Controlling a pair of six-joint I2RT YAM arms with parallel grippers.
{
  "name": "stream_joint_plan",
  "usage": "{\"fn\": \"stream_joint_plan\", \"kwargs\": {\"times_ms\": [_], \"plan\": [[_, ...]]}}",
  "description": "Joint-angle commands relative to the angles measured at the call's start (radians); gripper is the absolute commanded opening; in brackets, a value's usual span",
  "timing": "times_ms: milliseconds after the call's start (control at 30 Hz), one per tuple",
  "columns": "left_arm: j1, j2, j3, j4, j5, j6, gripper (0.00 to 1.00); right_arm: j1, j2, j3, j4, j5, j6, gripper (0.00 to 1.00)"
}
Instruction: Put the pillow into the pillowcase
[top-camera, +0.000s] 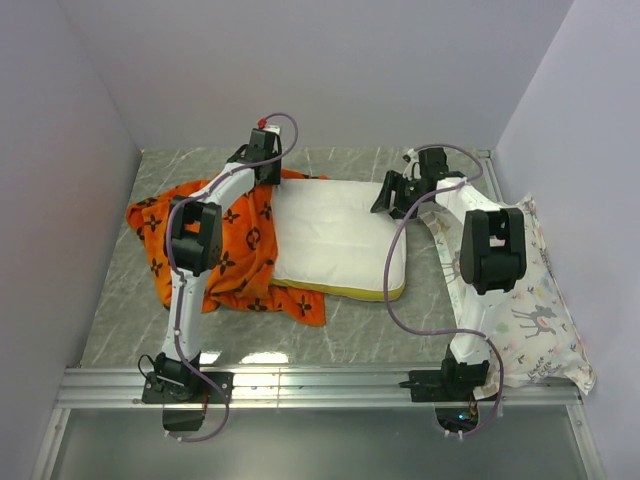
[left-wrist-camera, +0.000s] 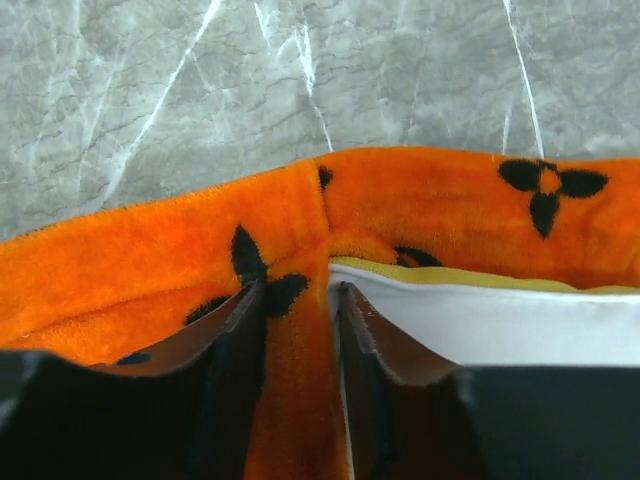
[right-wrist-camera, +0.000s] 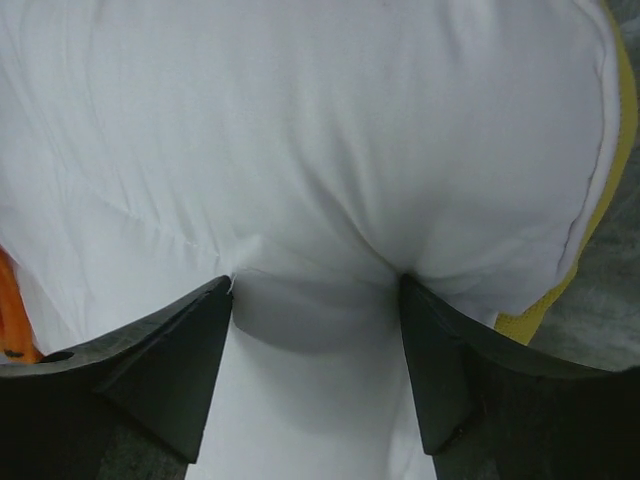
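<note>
The orange pillowcase (top-camera: 220, 250) with black marks lies crumpled on the left half of the table. The white pillow (top-camera: 335, 235) lies beside it, its left edge on the orange cloth and its yellow band (top-camera: 350, 292) along the near side. My left gripper (top-camera: 265, 170) is at the far edge where the two meet. In the left wrist view it (left-wrist-camera: 297, 295) pinches a ridge of the pillowcase (left-wrist-camera: 150, 260), with the pillow (left-wrist-camera: 500, 320) just right of it. My right gripper (top-camera: 393, 197) is at the pillow's far right corner. Its jaws (right-wrist-camera: 315, 290) squeeze a bulge of pillow (right-wrist-camera: 300, 130).
A white pillow printed with deer and plants (top-camera: 535, 310) leans at the right wall, under my right arm. Lilac walls close in the marble table (top-camera: 350, 335) on three sides. A metal rail (top-camera: 320, 385) runs along the near edge.
</note>
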Motion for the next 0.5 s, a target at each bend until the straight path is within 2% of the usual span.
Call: {"fn": "stream_joint_plan", "kwargs": {"times_ms": [0,33,67,133,167,200,233,467], "plan": [[0.009,0.022,0.039,-0.016,-0.061,-0.015,0.38,0.033,0.015,-0.031,-0.029,-0.031,-0.022,0.70],[0.007,0.022,0.042,-0.018,-0.054,-0.011,0.33,0.035,0.014,-0.035,-0.026,-0.030,-0.023,0.69],[0.007,0.022,0.047,-0.016,-0.055,-0.012,0.24,0.039,0.014,-0.035,-0.026,-0.030,-0.026,0.68],[0.004,0.008,0.039,-0.006,-0.031,-0.015,0.14,0.045,0.015,-0.034,-0.028,-0.031,-0.039,0.61],[0.003,-0.016,0.031,0.000,-0.002,-0.017,0.04,0.047,0.012,-0.037,-0.025,-0.034,-0.043,0.58],[0.001,-0.033,0.005,0.013,0.032,-0.018,0.00,0.049,0.011,-0.037,-0.023,-0.039,-0.046,0.53],[-0.006,-0.051,-0.011,0.040,0.111,-0.026,0.00,0.055,0.009,-0.043,-0.011,-0.042,-0.046,0.51],[-0.127,-0.174,-0.081,0.073,0.328,-0.040,0.01,0.114,0.003,-0.043,0.043,-0.132,-0.030,0.28]]}}
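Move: Between the left hand's half-open fingers lies the orange pillowcase's rim, about 1 cm ahead and 1 cm lower. The white pillow's middle is some 12 cm right and 14 back from there, and the case's spread body about 12 cm left and 14 back. Between the right fingers is the pillow's cover near its far right corner, about 1 cm ahead, 1 left and 1 down; the case rim sits some 22 cm left of that hand and 7 farther out. Closing fully on the pillowcase rim, the left fingers pinch it almost in place, then draw it about 3 cm right, rising and easing back nearly 2 cm, over the pillow's edge. Meanwhile the right hand, already on the pillow, narrows its fingers to gather a fold of the cover while pushing left about 2 cm towards the case and slightly back. ##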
